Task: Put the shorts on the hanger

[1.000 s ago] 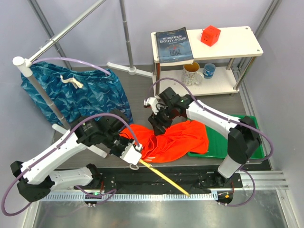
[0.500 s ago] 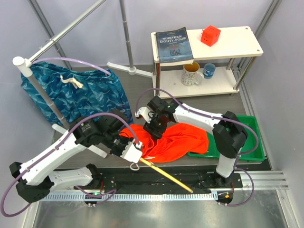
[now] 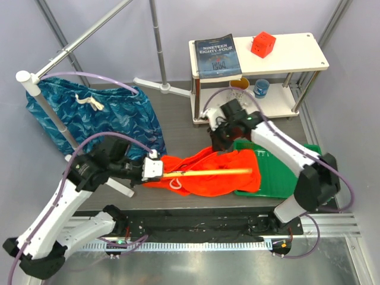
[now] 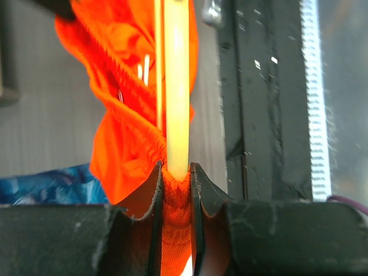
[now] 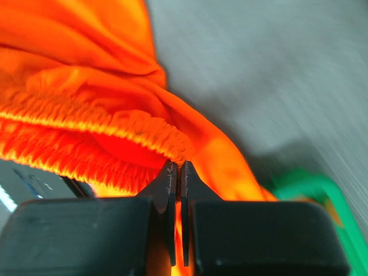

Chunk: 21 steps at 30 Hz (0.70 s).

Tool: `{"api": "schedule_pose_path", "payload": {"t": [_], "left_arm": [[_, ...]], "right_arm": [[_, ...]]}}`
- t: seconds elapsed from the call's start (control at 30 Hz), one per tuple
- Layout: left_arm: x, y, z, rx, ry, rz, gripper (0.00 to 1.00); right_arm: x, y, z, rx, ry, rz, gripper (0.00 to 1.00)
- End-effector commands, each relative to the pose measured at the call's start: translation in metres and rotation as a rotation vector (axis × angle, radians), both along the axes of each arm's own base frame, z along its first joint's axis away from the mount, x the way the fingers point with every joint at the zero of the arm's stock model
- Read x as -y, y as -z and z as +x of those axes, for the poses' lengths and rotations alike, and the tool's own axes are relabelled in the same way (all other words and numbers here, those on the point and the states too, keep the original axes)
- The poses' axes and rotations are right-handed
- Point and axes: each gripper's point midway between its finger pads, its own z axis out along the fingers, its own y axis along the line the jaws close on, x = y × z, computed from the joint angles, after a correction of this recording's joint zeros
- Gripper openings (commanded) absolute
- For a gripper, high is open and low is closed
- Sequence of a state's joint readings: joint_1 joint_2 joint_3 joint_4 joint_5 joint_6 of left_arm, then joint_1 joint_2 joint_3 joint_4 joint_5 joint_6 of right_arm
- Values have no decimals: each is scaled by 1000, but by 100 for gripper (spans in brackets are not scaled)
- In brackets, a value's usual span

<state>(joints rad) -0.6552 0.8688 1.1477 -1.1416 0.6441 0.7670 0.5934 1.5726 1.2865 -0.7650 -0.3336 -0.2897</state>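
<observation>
The orange-red shorts [image 3: 217, 178] lie bunched on the dark table between the arms. Across them runs the yellow hanger [image 3: 208, 173], level from left to right. My left gripper [image 3: 159, 172] is shut on the hanger's left end. In the left wrist view the yellow hanger [image 4: 175, 86] and a fold of the shorts [image 4: 123, 132] sit pinched together in the left gripper [image 4: 175, 172]. My right gripper [image 3: 217, 142] is at the shorts' far edge. In the right wrist view the right gripper [image 5: 177, 167] is shut on the elastic waistband of the shorts [image 5: 86, 92].
Blue wave-patterned shorts [image 3: 95, 116] hang on the rack pole [image 3: 50, 113] at the left. A green tray [image 3: 291, 172] lies under the shorts' right side. A white shelf [image 3: 297, 53] at the back right holds a book [image 3: 218, 56], a red cube [image 3: 262, 44] and mugs.
My left arm swung the hanger from pointing at the near edge to lying across the shorts. My right gripper closed on the waistband and pulled it back and to the right.
</observation>
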Motion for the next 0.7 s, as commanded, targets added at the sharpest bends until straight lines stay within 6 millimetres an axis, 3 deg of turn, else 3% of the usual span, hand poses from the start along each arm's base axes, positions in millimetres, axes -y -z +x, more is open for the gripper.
{"api": "schedule_pose_path", "payload": {"t": [0.0, 0.1, 0.2, 0.43, 0.67], "left_arm": [[0, -28, 7, 16, -113, -174, 0], [-12, -42, 21, 28, -245, -270, 0], [-25, -48, 20, 70, -323, -303, 0], [-51, -38, 14, 138, -433, -243, 0], [-60, -23, 7, 143, -401, -149, 0]], "right_arm": [[27, -47, -9, 20, 97, 117, 1], [36, -61, -18, 19, 151, 170, 1], [56, -66, -19, 46, 215, 187, 1], [100, -77, -10, 22, 366, 250, 1], [131, -102, 8, 66, 456, 277, 1]]}}
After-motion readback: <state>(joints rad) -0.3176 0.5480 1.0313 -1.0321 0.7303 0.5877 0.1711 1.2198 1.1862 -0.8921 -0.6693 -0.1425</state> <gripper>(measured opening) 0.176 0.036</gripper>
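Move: The hanger's free end lies some 10 cm to the right of the right hand, about 7 cm nearer the base and a little above it. From that hand the green tray is about 19 cm right, 5 cm back and 9 cm down, and the mug roughly 6 cm right, 20 cm ahead and slightly lower. From the left hand, the waistband side pinched by the right fingers lies about 18 cm right, 7 cm ahead and 10 cm below. Upward first, then mostly to its right, the right hand draws its pinched waistband side towards the hanger's free end, about 9 cm across and 8 cm up, turning clockwise while its fingers tip up to the left. The left hand keeps hanger and waistband pinched, drawing some 4 cm left and 3 cm up while turning about 20 degrees counter-clockwise, which swings the free end forward towards the right hand. ##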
